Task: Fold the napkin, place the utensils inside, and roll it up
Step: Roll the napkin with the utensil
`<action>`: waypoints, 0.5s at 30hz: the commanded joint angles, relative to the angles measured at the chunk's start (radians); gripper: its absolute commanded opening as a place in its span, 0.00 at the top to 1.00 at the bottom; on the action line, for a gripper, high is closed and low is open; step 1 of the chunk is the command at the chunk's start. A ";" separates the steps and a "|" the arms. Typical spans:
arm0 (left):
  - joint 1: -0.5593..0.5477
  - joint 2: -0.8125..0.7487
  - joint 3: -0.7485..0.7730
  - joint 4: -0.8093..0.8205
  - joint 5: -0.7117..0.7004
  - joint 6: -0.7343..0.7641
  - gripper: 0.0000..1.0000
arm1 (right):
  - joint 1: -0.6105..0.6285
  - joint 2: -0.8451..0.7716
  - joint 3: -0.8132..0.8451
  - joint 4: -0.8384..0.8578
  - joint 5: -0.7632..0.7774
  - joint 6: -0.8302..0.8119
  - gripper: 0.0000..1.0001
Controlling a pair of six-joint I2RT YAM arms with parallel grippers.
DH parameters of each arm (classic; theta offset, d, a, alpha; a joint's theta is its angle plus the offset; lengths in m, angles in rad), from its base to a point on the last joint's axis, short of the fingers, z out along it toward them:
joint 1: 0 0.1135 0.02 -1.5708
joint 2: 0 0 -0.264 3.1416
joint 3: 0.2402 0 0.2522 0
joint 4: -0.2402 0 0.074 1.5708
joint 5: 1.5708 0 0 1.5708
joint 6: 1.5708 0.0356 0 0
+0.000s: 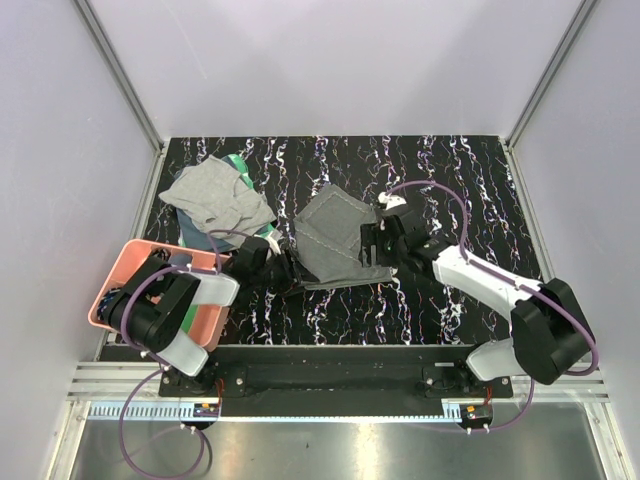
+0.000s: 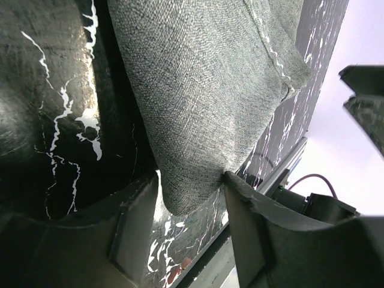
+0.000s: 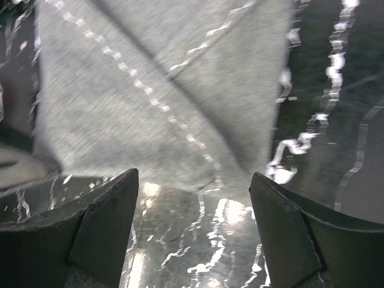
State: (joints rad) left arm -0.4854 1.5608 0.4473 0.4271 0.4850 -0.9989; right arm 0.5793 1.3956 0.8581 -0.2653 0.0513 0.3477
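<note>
The dark charcoal napkin [image 1: 335, 240] lies folded and rumpled at the table's middle. My left gripper [image 1: 290, 268] sits low at its near-left corner. In the left wrist view the gripper [image 2: 191, 180] is open, with the napkin's corner [image 2: 204, 90] hanging between the jaws and brushing the right finger [image 2: 252, 222]. My right gripper [image 1: 375, 240] is at the napkin's right edge. In the right wrist view it [image 3: 193, 180] is open and empty, with the hemmed napkin [image 3: 150, 90] just ahead of the fingertips. The two spoons are out of view.
A lighter grey cloth [image 1: 215, 200] lies over a green item at the back left. A pink tray [image 1: 115, 280] stands at the left edge beside the left arm. The table is black marble [image 1: 450, 180] with walls around it.
</note>
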 commanded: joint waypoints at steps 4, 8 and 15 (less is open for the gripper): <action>-0.009 0.027 -0.001 0.059 -0.043 -0.023 0.60 | 0.143 -0.033 -0.027 0.124 0.001 -0.067 0.17; -0.009 0.028 0.019 0.056 -0.039 -0.029 0.73 | 0.253 -0.044 -0.089 0.231 0.090 -0.180 0.16; -0.001 0.027 0.045 0.059 0.001 -0.052 1.00 | 0.404 0.019 -0.105 0.393 0.220 -0.343 0.14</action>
State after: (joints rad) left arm -0.4900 1.5818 0.4538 0.4389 0.4679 -1.0397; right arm 0.9180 1.3891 0.7334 -0.0120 0.1524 0.1371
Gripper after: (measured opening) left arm 0.032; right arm 0.861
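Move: The napkin's near-left corner already sits between the left hand's half-open fingers, at pad height and barely 1 cm ahead; the grey cloth pile is about 18 cm ahead and 17 cm left of that hand. From the right hand, the napkin's near edge beside the left gripper lies some 6 cm back, 9 cm left and 6 cm below. Its near-right corner is roughly 5 cm back and 4 cm to the right of the right hand. Left fingers pinch the napkin's near-left corner; the right hand, open, swings 10 cm left and back towards them. ##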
